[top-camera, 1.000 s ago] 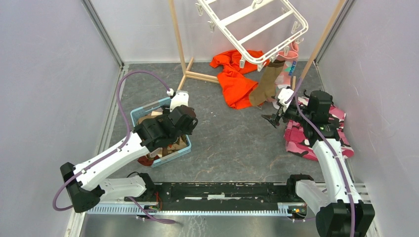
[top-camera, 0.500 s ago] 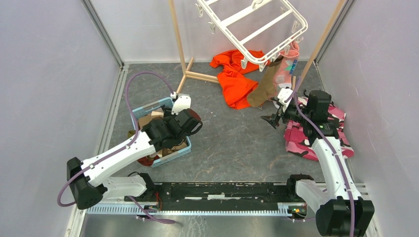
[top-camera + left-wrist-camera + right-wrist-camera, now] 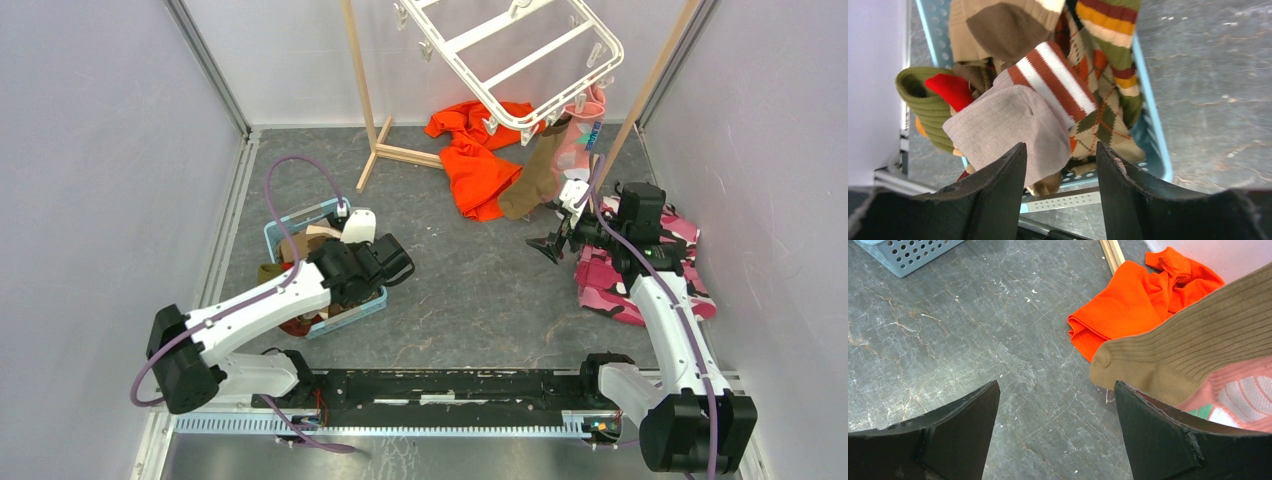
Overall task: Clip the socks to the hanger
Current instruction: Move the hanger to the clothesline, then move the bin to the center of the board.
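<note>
The white hanger (image 3: 510,50) hangs tilted at the top. A brown sock (image 3: 530,180) and a pink sock (image 3: 580,140) dangle from clips on its near right corner. Several more socks fill the blue basket (image 3: 275,232): a grey sock (image 3: 1008,125), a red-and-white striped sock (image 3: 1058,80) and an argyle sock (image 3: 1103,115). My left gripper (image 3: 1060,150) hovers open over the basket's near edge, with the grey sock's end just beyond its fingertips. My right gripper (image 3: 1057,385) stands wide open over bare floor, the brown sock's toe (image 3: 1128,365) beside its right finger.
An orange garment (image 3: 480,160) lies on the floor under the hanger. A pink camouflage cloth (image 3: 610,280) lies beneath my right arm. The wooden stand (image 3: 365,90) rises at the back, its foot by the orange garment. Walls close in on three sides.
My left arm has swung its wrist toward the basket's near right side, and its jaws have narrowed a little. The right arm has barely moved.
</note>
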`<state>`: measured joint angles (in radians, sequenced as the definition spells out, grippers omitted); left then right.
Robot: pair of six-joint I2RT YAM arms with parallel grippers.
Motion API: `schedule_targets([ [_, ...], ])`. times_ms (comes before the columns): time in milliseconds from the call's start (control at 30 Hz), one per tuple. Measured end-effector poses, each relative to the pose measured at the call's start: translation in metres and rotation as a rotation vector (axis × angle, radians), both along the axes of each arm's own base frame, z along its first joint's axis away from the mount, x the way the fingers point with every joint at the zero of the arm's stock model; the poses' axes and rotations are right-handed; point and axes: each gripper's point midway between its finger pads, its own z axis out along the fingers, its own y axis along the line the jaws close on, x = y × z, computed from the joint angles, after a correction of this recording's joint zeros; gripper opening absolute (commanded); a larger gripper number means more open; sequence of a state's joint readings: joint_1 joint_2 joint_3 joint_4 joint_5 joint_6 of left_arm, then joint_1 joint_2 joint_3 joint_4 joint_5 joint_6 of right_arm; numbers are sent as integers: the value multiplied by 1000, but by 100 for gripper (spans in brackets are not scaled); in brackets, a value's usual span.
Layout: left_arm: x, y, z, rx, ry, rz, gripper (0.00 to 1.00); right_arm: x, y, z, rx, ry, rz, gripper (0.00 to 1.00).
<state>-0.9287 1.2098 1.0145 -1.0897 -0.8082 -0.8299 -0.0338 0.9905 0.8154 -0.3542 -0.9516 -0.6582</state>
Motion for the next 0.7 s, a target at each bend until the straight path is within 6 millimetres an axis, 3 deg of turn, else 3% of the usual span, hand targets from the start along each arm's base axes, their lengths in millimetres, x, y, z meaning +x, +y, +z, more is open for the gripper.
schedule_targets([
  [100,-2,10,-14,83,33,50,55,-1,1,-2,1,8,6,91],
  [267,-5,28,-35,207,76,119,21,-3,2,-2,3,10,15,90],
  [367,-4,32,-35,222,73,135,12,-3,2,-2,1,10,16,90],
  [500,-1,30,-26,180,41,134,2,-3,2,-2,0,10,17,90],
  [700,8,19,22,-18,-104,99,2,-3,1,-2,-2,7,18,90],
])
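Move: The gray sock lying on top of the blue basket's pile is the left gripper's target: its middle is about 2 cm ahead, 5 cm to the left and 5 cm below. At similar depth, the red-and-white striped band is roughly 6 cm ahead and 1 cm left, and the olive sock some 5 cm ahead and 12 cm left. From the right hand, the gray sock lies about 48 cm left, 5 cm back and 12 cm lower. Bring the left gripper down and to its left by about 3 cm each, rolling its left side slightly up, onto the gray sock. Shut the half-open fingers there to pinch a fold of the sock's near end, then lift by some 6 cm, easing a little forward and right as the roll comes back out. ##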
